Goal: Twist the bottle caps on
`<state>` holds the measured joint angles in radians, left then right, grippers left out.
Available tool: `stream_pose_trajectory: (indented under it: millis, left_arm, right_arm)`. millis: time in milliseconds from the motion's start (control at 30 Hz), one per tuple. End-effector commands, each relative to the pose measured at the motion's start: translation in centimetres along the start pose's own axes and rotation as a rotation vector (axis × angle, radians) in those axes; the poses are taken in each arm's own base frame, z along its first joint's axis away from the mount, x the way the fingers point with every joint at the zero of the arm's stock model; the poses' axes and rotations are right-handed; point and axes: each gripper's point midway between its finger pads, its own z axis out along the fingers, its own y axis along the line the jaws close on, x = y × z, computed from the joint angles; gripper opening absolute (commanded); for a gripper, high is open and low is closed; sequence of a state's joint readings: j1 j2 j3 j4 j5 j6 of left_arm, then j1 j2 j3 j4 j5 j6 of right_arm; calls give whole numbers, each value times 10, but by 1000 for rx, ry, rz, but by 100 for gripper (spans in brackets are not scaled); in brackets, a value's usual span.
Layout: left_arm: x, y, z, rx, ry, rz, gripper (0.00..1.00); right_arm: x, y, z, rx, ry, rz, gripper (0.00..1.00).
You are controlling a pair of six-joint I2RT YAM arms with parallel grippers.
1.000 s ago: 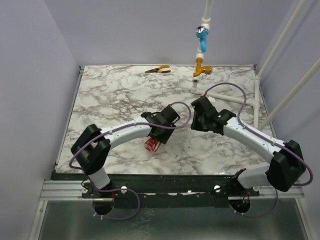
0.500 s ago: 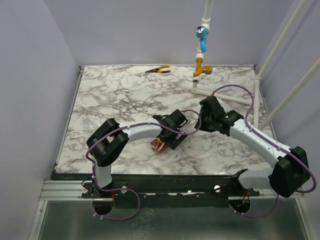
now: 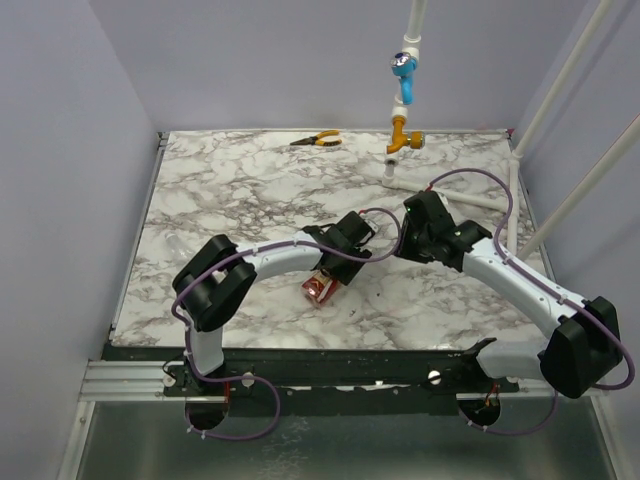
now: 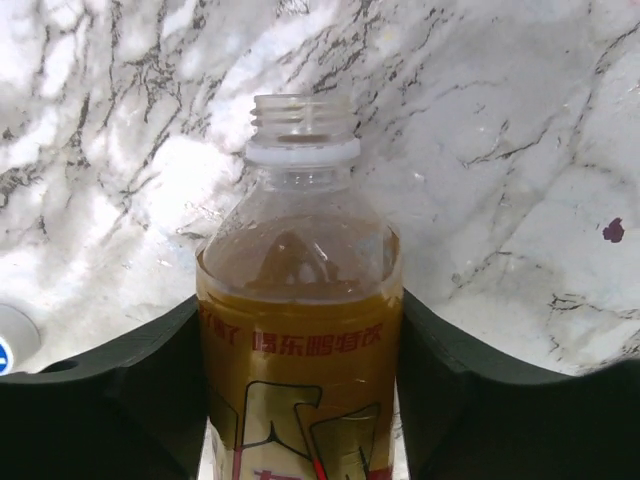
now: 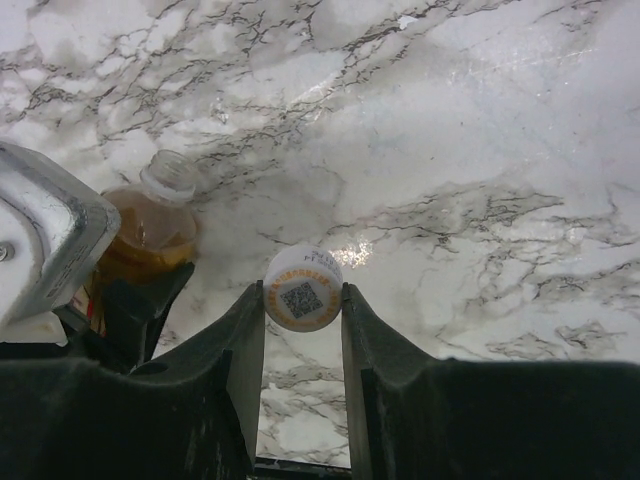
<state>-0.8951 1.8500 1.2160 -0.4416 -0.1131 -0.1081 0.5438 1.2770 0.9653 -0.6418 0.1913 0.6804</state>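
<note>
The bottle is clear plastic with amber liquid and a red-printed label, and its threaded neck is bare. My left gripper is shut on its body, one dark finger against each side. From above, the bottle lies tilted low over the marble under the left gripper. My right gripper is shut on a white bottle cap, whose top shows an orange ring and a printed code. It hangs to the right of the bottle, apart from it. In the top view the right gripper faces the left one.
Orange-handled pliers lie at the table's back edge. A white pipe with a light-blue valve handle and an orange fitting stands at the back right. White pipes run along the right side. A small white round thing sits left of the bottle.
The left arm has swung its elbow to the right, and the bottle has shifted slightly right with it. The right gripper has drawn a little to the right, still holding the cap.
</note>
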Motion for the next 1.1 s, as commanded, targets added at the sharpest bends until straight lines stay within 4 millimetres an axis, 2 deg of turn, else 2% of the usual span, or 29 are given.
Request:
stream_pose_trajectory:
  millis: [0, 33, 100, 233, 300, 367, 467, 700, 800, 900, 1067]
  left_arm:
    - [-23, 3, -5, 13, -72, -12, 52]
    - [-23, 3, -6, 15, -76, -10, 45]
    - [-32, 2, -17, 24, -130, -22, 42]
    - [-69, 6, -73, 32, -329, -53, 34]
    - [-82, 8, -101, 40, -425, -64, 31]
    - [-86, 6, -122, 57, -486, -56, 28]
    - [-80, 5, -144, 70, -555, -35, 28]
    - [-55, -1, -160, 119, -693, 122, 27]
    - [-55, -6, -176, 140, -811, 198, 26]
    - [-54, -11, -193, 156, -922, 285, 28]
    - [-48, -19, -207, 183, -1008, 389, 27]
  right_arm:
    - [4, 1, -6, -33, 23, -17, 29]
    - [3, 4, -7, -47, 23, -19, 29]
    - [-2, 14, -15, -95, 20, -28, 29]
    - [-14, 44, -39, -249, 8, -60, 29]
    - [-22, 59, -54, -330, 3, -80, 29]
    - [-30, 75, -72, -411, -6, -95, 29]
    - [-43, 92, -96, -495, -30, -112, 29]
    - [-65, 110, -139, -587, -79, -127, 29]
    - [-58, 118, -145, -645, -33, -161, 29]
    - [-41, 127, -149, -730, 46, -199, 29]
    - [-21, 136, -157, -842, 144, -230, 29]
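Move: The bottle lies on its side between the left hand's open fingers, its middle about 2 cm back and 2 cm left of that hand, at its height, neck pointing forward and right. The loose blue cap is some 12 cm left, 5 cm ahead and 3 cm below; the held white cap about 15 cm right, 1 cm ahead and 9 cm higher. From the right hand, the bottle's mouth is some 11 cm left, 3 cm ahead and 9 cm below. Upwards with both arms, after the left fingers close round the bottle's body: the left hand lifts it about 16 cm, then eases back and a little left, swinging its fingers towards forward-right to tip the neck up. The right hand, still pinching the white cap, climbs as far and goes some 9 cm left, then slightly back, turning its fingers leftward to point the cap at the mouth. ##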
